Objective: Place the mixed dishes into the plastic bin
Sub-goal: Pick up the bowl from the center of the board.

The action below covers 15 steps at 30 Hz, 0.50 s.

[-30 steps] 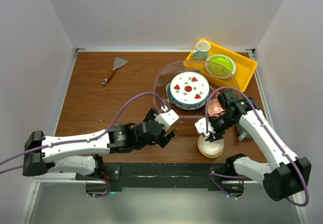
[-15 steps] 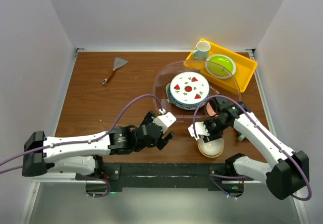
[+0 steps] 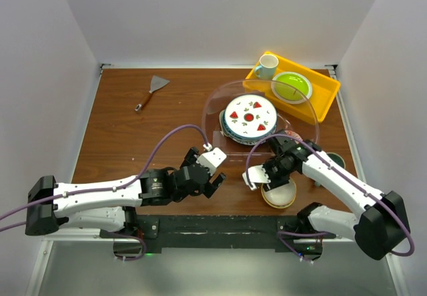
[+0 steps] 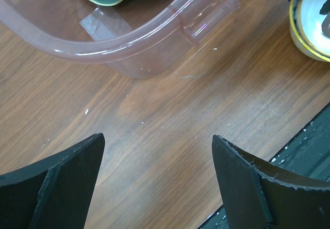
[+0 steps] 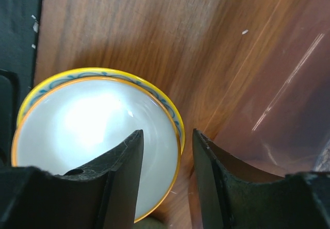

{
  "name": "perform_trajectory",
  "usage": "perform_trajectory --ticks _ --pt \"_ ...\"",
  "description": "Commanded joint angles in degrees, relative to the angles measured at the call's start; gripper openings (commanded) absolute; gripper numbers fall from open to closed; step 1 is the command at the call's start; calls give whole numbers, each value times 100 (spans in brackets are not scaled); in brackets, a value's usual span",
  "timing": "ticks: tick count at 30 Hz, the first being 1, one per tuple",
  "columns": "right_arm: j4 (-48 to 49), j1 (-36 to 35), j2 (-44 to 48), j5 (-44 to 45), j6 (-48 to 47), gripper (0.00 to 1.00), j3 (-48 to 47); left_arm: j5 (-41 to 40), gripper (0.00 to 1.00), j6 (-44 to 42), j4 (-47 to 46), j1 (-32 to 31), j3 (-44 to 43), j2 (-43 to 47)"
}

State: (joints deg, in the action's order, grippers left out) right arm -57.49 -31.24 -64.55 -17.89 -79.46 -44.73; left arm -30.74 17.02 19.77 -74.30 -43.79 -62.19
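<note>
The clear plastic bin holds a stack of plates, the white one with red fruit marks on top. Its rim fills the top of the left wrist view. A tan bowl with a yellow rim stands on the table just in front of the bin. My right gripper is open and straddles the bowl's rim, one finger inside and one outside. A grey-teal mug stands to the right of the right arm. My left gripper is open over bare wood near the bin.
A yellow tray at the back right holds a lime-green plate and a white mug. A metal scraper lies at the back left. The table's black front edge runs close behind both grippers.
My right gripper has swung left and nearer, coming down over the tan bowl's rim with its jaws a little narrower. The left gripper has drawn back slightly toward the near left.
</note>
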Motion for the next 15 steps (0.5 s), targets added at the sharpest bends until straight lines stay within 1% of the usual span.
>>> perform_trajectory --ticks 1,8,15 --pt "432 -224 -127 382 211 45 131 -204 90 153 -175 39 46 111" --pt "511 -391 -207 584 326 38 105 -222 90 162 -158 65 46 137" --pt "415 -418 -137 778 335 23 35 -213 90 144 -158 65 55 164"
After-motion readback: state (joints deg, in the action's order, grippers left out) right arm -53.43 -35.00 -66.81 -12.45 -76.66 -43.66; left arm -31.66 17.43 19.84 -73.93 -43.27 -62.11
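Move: The nested bowls have their middle about 5 cm back, 1 cm right and 4 cm below the right hand, whose fingertips already straddle the forward rims. From this hand, the plastic bin's middle is roughly 20 cm ahead and 6 cm left at about hand height; the teal mug is some 18 cm right, 2 cm ahead and 3 cm lower. For the left hand, the bowls lie about 23 cm right, 7 cm back and 11 cm down. Ease the right gripper down about 1 cm and forward roughly as much over the bowls' forward rims, keeping one finger on the bowl side and the other on the bin side. Tilt the wrist just slightly, some 5 degrees, and narrow the fingers from about half open to a quarter around the rims, without shutting them fully. ##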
